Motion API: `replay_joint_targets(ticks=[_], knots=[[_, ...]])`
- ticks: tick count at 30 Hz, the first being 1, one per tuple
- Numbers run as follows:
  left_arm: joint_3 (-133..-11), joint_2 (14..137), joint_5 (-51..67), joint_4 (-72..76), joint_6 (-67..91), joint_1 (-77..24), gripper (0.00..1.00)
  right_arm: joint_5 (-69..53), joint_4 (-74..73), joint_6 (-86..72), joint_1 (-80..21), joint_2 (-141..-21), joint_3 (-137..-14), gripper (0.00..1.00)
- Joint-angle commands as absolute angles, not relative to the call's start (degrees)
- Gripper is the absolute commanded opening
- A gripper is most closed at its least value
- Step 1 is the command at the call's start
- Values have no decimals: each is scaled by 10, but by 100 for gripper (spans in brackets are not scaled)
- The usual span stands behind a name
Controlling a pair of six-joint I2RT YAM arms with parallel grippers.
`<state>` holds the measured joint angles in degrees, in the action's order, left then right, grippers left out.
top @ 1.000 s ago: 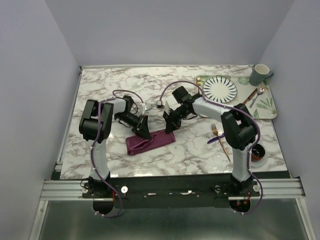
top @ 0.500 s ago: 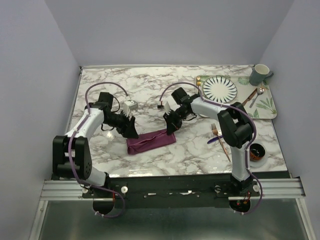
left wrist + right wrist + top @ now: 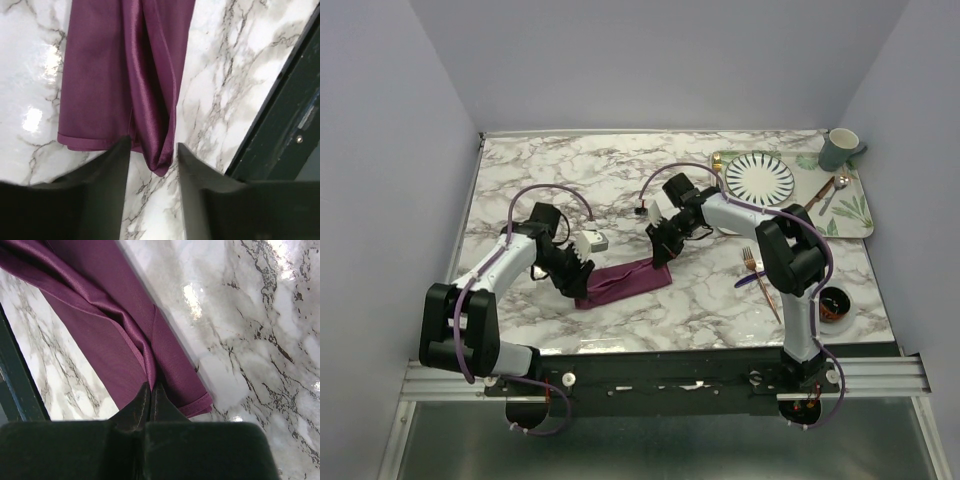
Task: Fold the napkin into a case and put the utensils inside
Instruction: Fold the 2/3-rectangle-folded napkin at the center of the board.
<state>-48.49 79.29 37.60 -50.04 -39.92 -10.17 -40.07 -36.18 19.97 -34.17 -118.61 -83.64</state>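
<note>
The plum-purple napkin (image 3: 625,281) lies folded into a narrow, long strip on the marble table. My left gripper (image 3: 583,281) is open at its left end. In the left wrist view the cloth's (image 3: 120,75) pointed corner lies between the left gripper's (image 3: 152,152) spread fingertips, untouched. My right gripper (image 3: 660,255) is shut on a raised fold at the strip's right end. In the right wrist view the right gripper (image 3: 150,388) pinches that ridge of cloth (image 3: 100,305). The copper fork (image 3: 766,292) and dark blue knife (image 3: 751,281) lie crossed right of the napkin.
A leaf-patterned tray (image 3: 855,218) at the back right carries a striped plate (image 3: 760,178), a grey mug (image 3: 839,148), a silver spoon (image 3: 841,183) and a gold utensil (image 3: 817,197). A small dark bowl (image 3: 835,303) sits near the right front edge.
My left gripper let go of the cloth, opened and moved back to the strip's left end while its arm swung out leftwards. The right gripper kept its pinch in place.
</note>
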Motion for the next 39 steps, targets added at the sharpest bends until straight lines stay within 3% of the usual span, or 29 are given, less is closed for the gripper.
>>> replay_joint_targets(ticks=[1,2,5,10,25,38,39], knots=[[-495,809,331,-490,-394,-105,39,-396,-371,197,-337,-1187,-846,1],[-507,815,332,-492,-391,-105,28,-396,-372,196,-335,-1187,-848,1],[-533,842,346,-504,-381,-101,14,-391,-371,199,-330,-1192,-851,1],[-563,894,378,-502,-363,-83,1,-382,-373,207,-327,-1201,-860,1],[-658,1101,395,-505,-325,-25,0,-362,-429,211,-328,-1266,-930,1],[-564,1002,345,-503,-356,-25,0,-377,-408,192,-349,-1210,-825,1],[-562,997,347,-500,-355,-23,3,-381,-404,192,-349,-1202,-819,1]])
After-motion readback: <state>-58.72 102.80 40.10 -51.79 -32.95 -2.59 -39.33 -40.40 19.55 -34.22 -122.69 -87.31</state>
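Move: Right between the left hand's open fingers, barely 1 cm below them, is the loose left end of the napkin's raised flap. The napkin's middle lies about 12 cm to the right of the left hand, 3 cm ahead and 5 cm lower. From the right hand, which already pinches the flap's right end, the flap's left end is some 20 cm left and 8 cm back, and the fork about 28 cm right and 4 cm back. Closing on the flap's left end, the left hand pinches it and carries it about 7 cm forward over the napkin, sinking some 4 cm and tipping about 20 degrees, then draws back roughly 3 cm, low over the cloth. The right hand keeps its pinch, eases forward 2 to 3 cm while sinking a little, then comes back level with its start. ##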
